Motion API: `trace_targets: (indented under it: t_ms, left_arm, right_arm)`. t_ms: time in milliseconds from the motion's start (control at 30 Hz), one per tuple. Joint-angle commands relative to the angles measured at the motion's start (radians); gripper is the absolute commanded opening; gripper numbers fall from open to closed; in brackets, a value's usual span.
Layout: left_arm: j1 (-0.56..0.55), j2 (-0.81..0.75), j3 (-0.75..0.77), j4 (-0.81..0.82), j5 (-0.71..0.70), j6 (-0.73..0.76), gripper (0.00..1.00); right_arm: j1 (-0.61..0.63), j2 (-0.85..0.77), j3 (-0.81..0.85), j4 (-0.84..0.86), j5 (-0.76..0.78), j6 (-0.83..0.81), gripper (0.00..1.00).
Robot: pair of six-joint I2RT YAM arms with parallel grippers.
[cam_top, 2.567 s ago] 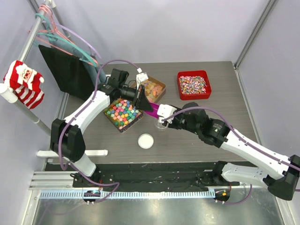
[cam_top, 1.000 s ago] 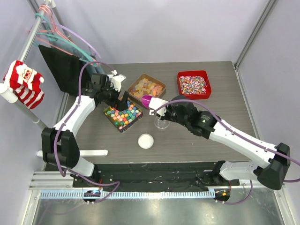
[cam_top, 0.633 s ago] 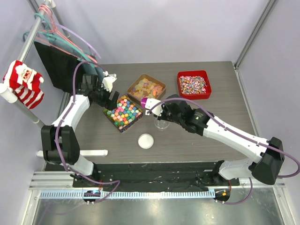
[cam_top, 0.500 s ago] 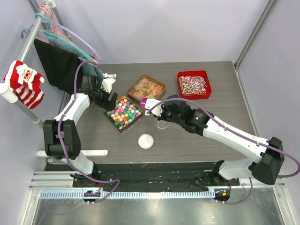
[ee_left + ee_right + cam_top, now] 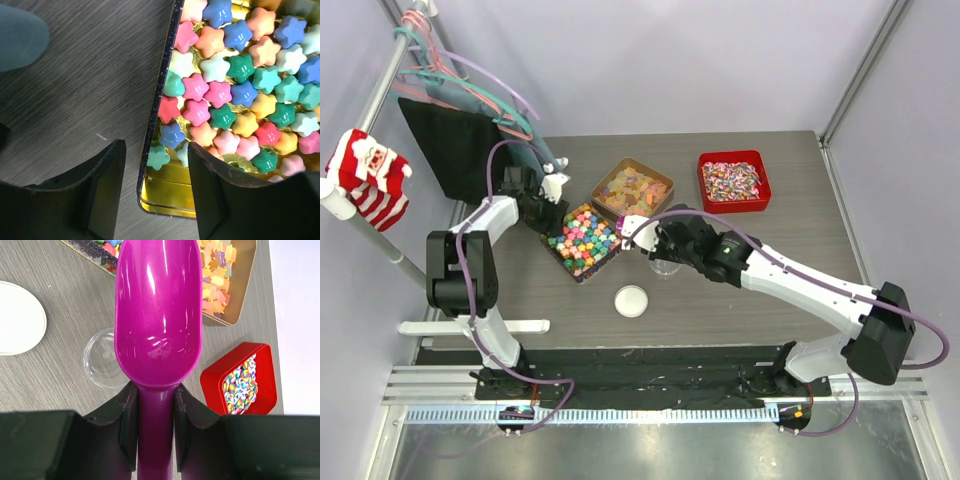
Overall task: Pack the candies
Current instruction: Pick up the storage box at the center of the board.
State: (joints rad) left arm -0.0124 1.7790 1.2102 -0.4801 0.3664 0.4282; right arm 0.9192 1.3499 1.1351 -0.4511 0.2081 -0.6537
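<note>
The candies (image 5: 582, 238) are star-shaped sweets in mixed colours, and they fill a gold-lined tin (image 5: 172, 200). My left gripper (image 5: 549, 205) is at the tin's left corner. In the left wrist view it (image 5: 156, 192) stands open astride the tin's wall, one finger (image 5: 107, 185) over the table and the other (image 5: 215, 200) over the candies (image 5: 235, 95). Both fingers are apart from the wall. My right gripper (image 5: 155, 392) is shut on the handle of an empty magenta scoop (image 5: 159, 315). In the top view it (image 5: 638, 228) hovers between the tin and a clear cup (image 5: 665, 265).
A white lid (image 5: 631, 300) lies near the cup. A tin of pale gummies (image 5: 633, 188) and a red tray of speckled sweets (image 5: 733, 180) stand at the back. A black cloth on hangers (image 5: 450, 150) and a Santa sock (image 5: 370, 175) hang at the left.
My left gripper has pulled back to the tin's left corner and its jaws have widened. My right gripper has carried the scoop slightly left, toward the candy tin.
</note>
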Motion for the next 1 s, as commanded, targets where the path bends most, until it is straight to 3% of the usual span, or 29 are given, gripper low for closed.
trace_targets:
  t_ms: [0,167,367,700,967]
  left_arm:
    - [0.006,0.013,0.035,0.049,-0.009,0.026,0.51]
    - [0.006,-0.001,-0.009,0.074,-0.020,0.040,0.42]
    - [0.006,-0.023,-0.038,0.071,-0.032,0.029,0.23]
    - [0.006,-0.147,-0.162,0.052,-0.066,-0.035,0.14]
    - [0.006,-0.228,-0.239,0.083,-0.053,-0.072,0.17]
  right_arm:
    - [0.009,0.011,0.061,0.026,0.013,-0.011,0.01]
    - [0.013,0.040,0.087,0.026,0.011,-0.012,0.01]
    - [0.027,0.060,0.098,0.022,0.024,-0.004,0.01]
    - [0.044,0.052,0.098,0.017,0.031,-0.004,0.01]
    - [0.064,0.058,0.087,0.015,0.033,-0.006,0.01]
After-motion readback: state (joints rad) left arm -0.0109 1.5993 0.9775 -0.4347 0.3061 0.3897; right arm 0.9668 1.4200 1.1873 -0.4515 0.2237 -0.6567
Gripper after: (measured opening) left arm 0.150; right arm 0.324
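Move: The left hand hangs half open over the storage box of star candies, its fingertips either side of the far-left wall near the left corner. The box's middle is about 7 cm to the right, 3 cm back and 2 cm lower. The brown tray of jellies lies some 17 cm right and 8 cm ahead; the white lid, 17 cm right and 16 cm back. For the right hand, the box is roughly 14 cm left, 9 cm ahead and 17 cm below. Sinking a centimetre or so at first, the left hand closes its half-open fingers on the storage box's far-left wall by the left corner, one finger inside and one outside. With that wall pinched, it then draws straight back about 5 cm, almost level. The right hand, still gripping the purple scoop, eases some 2 cm left towards the box. ##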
